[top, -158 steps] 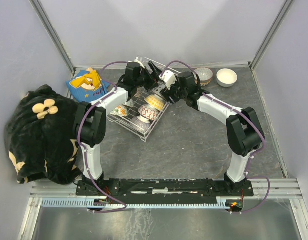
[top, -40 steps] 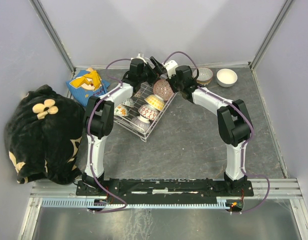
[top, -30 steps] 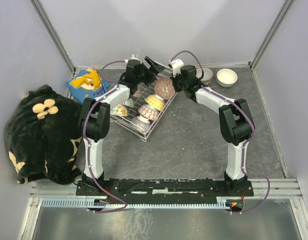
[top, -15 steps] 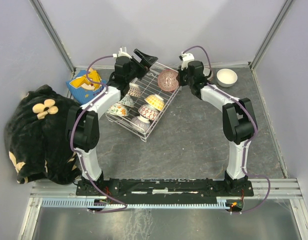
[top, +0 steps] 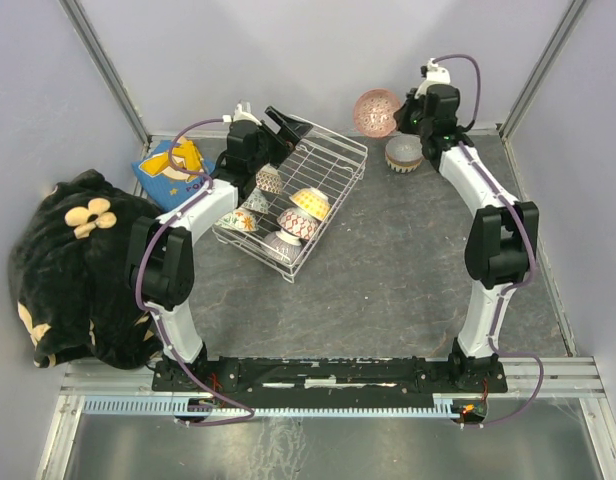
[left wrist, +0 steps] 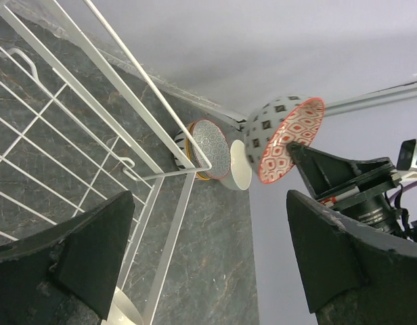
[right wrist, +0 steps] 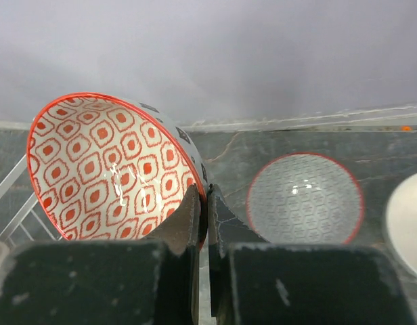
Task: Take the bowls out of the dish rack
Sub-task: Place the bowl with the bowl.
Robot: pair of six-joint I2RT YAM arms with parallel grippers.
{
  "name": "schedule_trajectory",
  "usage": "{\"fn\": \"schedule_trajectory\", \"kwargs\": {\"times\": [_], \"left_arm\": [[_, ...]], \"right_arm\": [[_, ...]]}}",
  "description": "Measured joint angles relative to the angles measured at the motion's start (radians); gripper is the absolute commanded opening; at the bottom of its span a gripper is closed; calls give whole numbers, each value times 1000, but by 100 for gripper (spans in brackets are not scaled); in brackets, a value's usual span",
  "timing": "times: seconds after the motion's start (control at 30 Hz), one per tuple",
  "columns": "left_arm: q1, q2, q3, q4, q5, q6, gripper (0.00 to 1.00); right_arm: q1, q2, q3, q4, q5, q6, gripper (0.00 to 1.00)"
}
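Note:
My right gripper (top: 400, 115) (right wrist: 204, 198) is shut on the rim of a bowl with a red diamond pattern inside (top: 376, 110) (right wrist: 107, 162) (left wrist: 284, 139), holding it tilted in the air by the back wall. Below it a grey patterned bowl (top: 403, 152) (right wrist: 304, 198) and a white bowl (right wrist: 408, 223) (left wrist: 237, 175) sit on the table. The white wire dish rack (top: 328, 165) (left wrist: 174, 170) holds several patterned bowls, among them a yellow one (top: 310, 203). My left gripper (top: 280, 124) (left wrist: 208, 203) hangs open and empty over the rack's far end.
A black plush with cream flowers (top: 83, 265) fills the left side. A blue and yellow box (top: 173, 165) lies at the back left. Grey walls and metal corner posts close in the back and sides.
My right arm lifted the red-patterned bowl out of the rack's far corner and carried it right and back, to above the grey bowl. My left gripper drew back a little to the left.

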Motion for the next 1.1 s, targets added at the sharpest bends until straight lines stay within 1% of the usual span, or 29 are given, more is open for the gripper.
{"fn": "schedule_trajectory", "kwargs": {"times": [0.13, 0.27, 0.33, 0.53, 0.7, 0.9, 1.1], "left_arm": [[0, 0, -5, 0, 0, 0, 99], [0, 0, -7, 0, 1, 2, 99], [0, 0, -7, 0, 1, 5, 99], [-2, -6, -7, -23, 8, 36, 99], [-4, -12, -6, -47, 9, 61, 99], [-5, -13, -6, -55, 10, 74, 99], [-7, -19, -2, -74, 10, 91, 99]], "right_arm": [[-37, -8, 8, -6, 18, 22, 1], [-53, -7, 37, -84, 23, 43, 1], [-61, 0, 86, -154, 23, 51, 1], [-100, 66, 330, -357, 28, 49, 1], [-122, 121, 436, -489, 42, 43, 1], [-138, 200, 463, -597, 50, 40, 1], [-147, 275, 471, -656, 64, 40, 1]]}}
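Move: The right hand still pinches the red-patterned bowl by its rim. The stacked grey bowls it is bound for stand about 4 cm ahead, 5 cm right and 19 cm below. The white bowl is some 15 cm to the right of that stack and level with it; the dish rack's right end is about 7 cm left of the hand, 2 cm ahead, 15 cm below. From the left hand the stack lies roughly 9 cm ahead, 29 cm right, 20 cm below. Right hand carries the bowl about 10 cm right, then lowers it towards the stack, tipping down some 25 degrees. ##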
